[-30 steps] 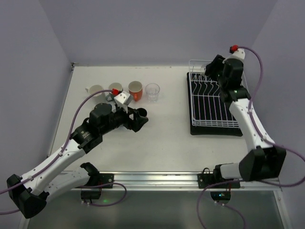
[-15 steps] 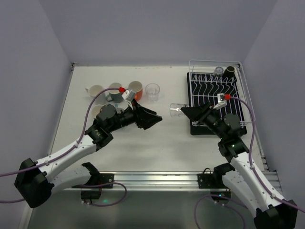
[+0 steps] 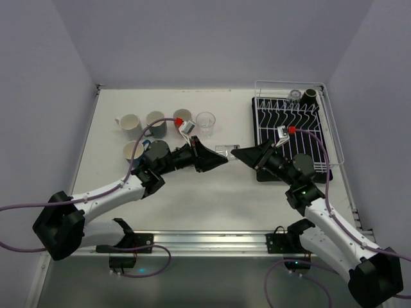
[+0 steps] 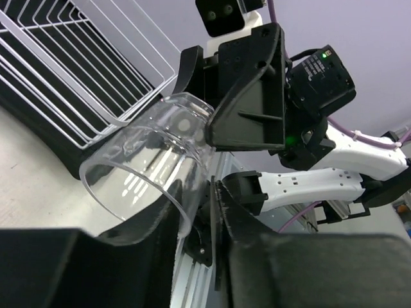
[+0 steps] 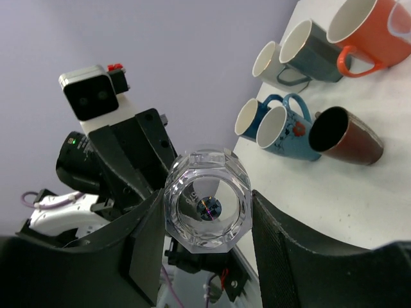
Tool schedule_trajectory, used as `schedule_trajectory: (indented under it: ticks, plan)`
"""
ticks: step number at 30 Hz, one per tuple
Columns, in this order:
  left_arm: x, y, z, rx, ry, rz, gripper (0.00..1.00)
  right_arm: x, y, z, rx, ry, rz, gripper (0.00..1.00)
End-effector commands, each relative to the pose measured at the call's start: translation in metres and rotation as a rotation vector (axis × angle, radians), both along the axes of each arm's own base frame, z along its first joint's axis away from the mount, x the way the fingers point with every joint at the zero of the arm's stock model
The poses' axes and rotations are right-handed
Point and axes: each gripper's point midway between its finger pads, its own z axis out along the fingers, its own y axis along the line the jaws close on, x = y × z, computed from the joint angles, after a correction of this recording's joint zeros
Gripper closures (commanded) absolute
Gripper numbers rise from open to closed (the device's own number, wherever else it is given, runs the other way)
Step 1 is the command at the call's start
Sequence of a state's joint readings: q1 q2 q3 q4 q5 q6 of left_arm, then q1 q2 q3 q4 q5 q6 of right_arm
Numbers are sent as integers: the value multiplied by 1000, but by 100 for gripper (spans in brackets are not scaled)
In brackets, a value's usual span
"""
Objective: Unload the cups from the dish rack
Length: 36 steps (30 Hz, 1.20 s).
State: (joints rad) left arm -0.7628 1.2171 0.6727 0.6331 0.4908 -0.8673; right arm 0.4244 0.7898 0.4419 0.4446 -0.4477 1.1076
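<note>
A clear glass [image 3: 228, 152] hangs sideways over the table's middle between both grippers. My right gripper [image 3: 237, 154] is shut on its thick base [image 5: 207, 206], one finger on each side. My left gripper [image 3: 221, 156] meets it from the left: one finger sits inside the glass's [image 4: 148, 167] mouth and the other outside the wall, with a narrow gap showing beside the rim. The white wire dish rack [image 3: 266, 97] stands at the right on its black tray. At its far end it holds a clear glass [image 3: 294, 95] and a dark brown cup [image 3: 311, 94].
Unloaded cups stand at the back left: a cream mug [image 3: 128, 121], a grey mug [image 3: 156, 122], an orange mug [image 3: 183, 117], a clear glass [image 3: 205, 120]. Two blue mugs [image 5: 282, 128] and a brown cup [image 5: 347, 138] are nearer me.
The right arm carried the glass from the rack end to the table's middle. The left arm swung right to meet it, and its jaws narrowed around the rim.
</note>
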Motion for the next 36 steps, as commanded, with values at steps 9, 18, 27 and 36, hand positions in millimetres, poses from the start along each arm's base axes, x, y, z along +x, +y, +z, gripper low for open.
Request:
schedule_trajectory:
  ticks: [9, 18, 27, 36]
  plan:
    - [27, -1, 17, 12, -111, 129, 100, -7, 8, -22, 3, 37, 40, 50]
    - [85, 4, -55, 529, -46, 313, 100, 7, -26, -37, -220, 88, -169, 1]
    - [109, -3, -122, 925, -33, 348, 100, -4, -92, -13, -416, 12, -443, 1]
    - [125, -7, -189, 1160, -16, 341, 100, -16, -108, 1, -399, -45, -502, 1]
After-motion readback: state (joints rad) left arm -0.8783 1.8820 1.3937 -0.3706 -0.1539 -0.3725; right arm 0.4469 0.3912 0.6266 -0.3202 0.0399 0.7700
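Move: Between the two hands hangs a clear glass on its side, its base still in the right fingers, its middle about 3 cm to their left and 2 cm ahead; from the left hand it lies some 2 cm ahead and 2 cm right. The free table spot it goes to is about 11 cm ahead of the left hand and 24 cm below. From that hand the brown cup stands some 13 cm ahead and 10 cm left, the standing glass 25 cm ahead and 4 cm left, both about 23 cm down. Closing on the rim wall of the clear glass, the left fingers take over its hold while the right fingers open wide and let go of the base, the right hand dipping, then backing off about 10 cm to the right. The left hand then carries the glass forward and down some 19 cm towards the free table beside the brown cup, rolling about 60 degrees so its fingers point down. ##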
